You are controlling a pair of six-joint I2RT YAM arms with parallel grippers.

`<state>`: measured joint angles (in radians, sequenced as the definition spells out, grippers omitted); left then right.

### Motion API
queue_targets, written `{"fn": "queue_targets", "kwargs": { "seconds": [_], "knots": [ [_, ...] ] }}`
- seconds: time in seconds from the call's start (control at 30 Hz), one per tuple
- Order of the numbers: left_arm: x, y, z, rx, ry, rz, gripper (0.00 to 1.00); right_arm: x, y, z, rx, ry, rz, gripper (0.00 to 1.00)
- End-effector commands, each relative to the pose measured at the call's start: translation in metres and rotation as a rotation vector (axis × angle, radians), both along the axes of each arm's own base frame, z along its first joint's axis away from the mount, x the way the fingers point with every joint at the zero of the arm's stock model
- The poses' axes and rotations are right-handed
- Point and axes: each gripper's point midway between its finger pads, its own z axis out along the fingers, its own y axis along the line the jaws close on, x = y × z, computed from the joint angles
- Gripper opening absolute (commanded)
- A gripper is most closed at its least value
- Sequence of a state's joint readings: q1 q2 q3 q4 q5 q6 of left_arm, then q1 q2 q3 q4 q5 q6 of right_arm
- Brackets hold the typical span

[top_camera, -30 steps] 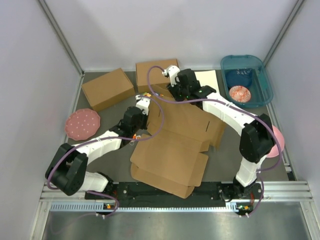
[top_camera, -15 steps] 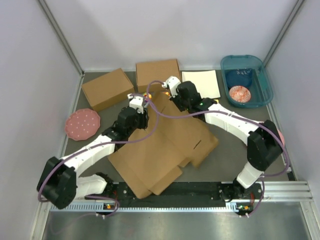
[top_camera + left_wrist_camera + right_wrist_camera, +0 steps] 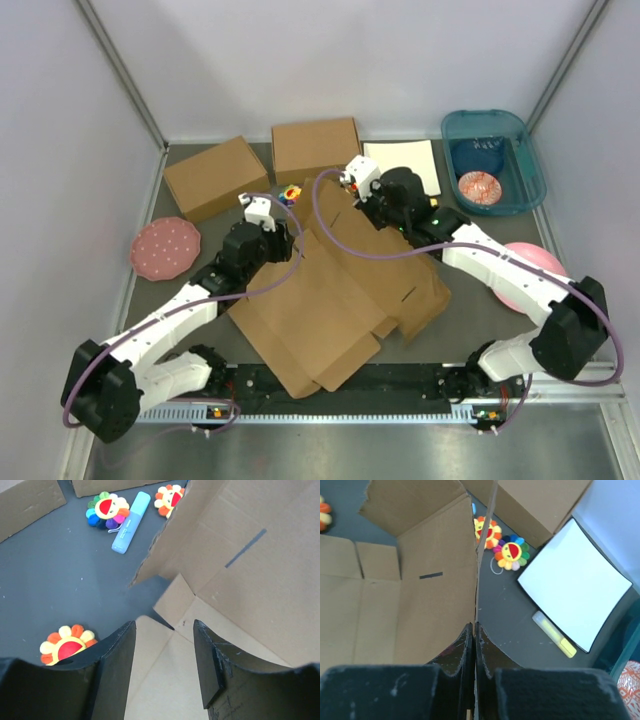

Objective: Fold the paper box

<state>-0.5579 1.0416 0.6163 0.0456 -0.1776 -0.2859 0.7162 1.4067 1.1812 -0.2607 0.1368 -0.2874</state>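
Note:
The paper box (image 3: 340, 290) is a large brown die-cut sheet lying mid-table, flaps spread out. Its far right panel (image 3: 435, 595) stands raised. My right gripper (image 3: 372, 208) is shut on that panel's thin edge; in the right wrist view its fingers (image 3: 474, 632) pinch the cardboard between them. My left gripper (image 3: 283, 243) is open and empty, hovering over the sheet's far left flap. In the left wrist view the jaws (image 3: 164, 627) stand wide apart with a flap (image 3: 165, 680) below them and a slotted panel (image 3: 240, 580) to the right.
Two ready-made brown boxes (image 3: 215, 177) (image 3: 315, 148) and a white sheet (image 3: 405, 165) lie at the back. Flower toys (image 3: 105, 510) (image 3: 67, 645) and a blue highlighter (image 3: 131, 522) lie behind the sheet, a yellow highlighter (image 3: 555, 634) by the white sheet. Teal bin (image 3: 492, 160), pink plates (image 3: 163, 247) (image 3: 530, 272).
The cardboard sheet has swung round and slid left and flatter on the table. My right gripper moved right with its edge. My left gripper moved back and left.

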Motion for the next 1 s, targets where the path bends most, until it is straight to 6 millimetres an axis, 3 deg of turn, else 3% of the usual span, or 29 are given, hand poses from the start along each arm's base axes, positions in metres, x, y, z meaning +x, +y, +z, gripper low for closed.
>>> {"fn": "queue_targets", "kwargs": {
  "seconds": [0.0, 0.2, 0.37, 0.6, 0.97],
  "knots": [
    [0.006, -0.008, 0.037, -0.093, -0.116, -0.011, 0.55, -0.030, 0.017, 0.045, 0.067, 0.003, 0.166, 0.00],
    [0.004, -0.031, 0.107, -0.173, -0.401, -0.181, 0.57, -0.055, 0.016, 0.024, 0.025, 0.131, 0.256, 0.00],
    [0.004, -0.045, 0.129, -0.123, -0.555, -0.305, 0.69, -0.059, 0.009, 0.002, 0.011, 0.183, 0.237, 0.00],
    [0.024, -0.072, 0.119, -0.014, -0.533, -0.510, 0.71, -0.061, 0.005, -0.003, 0.010, 0.198, 0.226, 0.00],
    [0.026, -0.095, 0.114, 0.110, -0.575, -0.706, 0.79, -0.061, 0.002, 0.001, 0.011, 0.181, 0.214, 0.00]
  ]
}}
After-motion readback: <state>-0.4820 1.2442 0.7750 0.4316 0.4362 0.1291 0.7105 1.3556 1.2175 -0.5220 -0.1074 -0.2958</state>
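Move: From the left hand, the free end of the raised paper-box panel is about 9 cm ahead, 8 cm to the right and 4 cm higher. The rainbow flower lies about 11 cm ahead, 1 cm left and 15 cm down, and the closed carton some 22 cm ahead, 5 cm right. The right hand already pinches the panel's edge, with that free end about 5 cm ahead, 6 cm left and slightly lower. Swing the open left gripper up about 9 cm and 8 cm to the right, a little forward too, towards the raised panel's free end, turning it some 35 degrees clockwise, tipping its fingers up to nearly level and opening them wider. Meanwhile keep the right pinch shut on the edge and draw it back about 5.5 cm, rising then sinking, with a small counter-clockwise turn; hold there. ##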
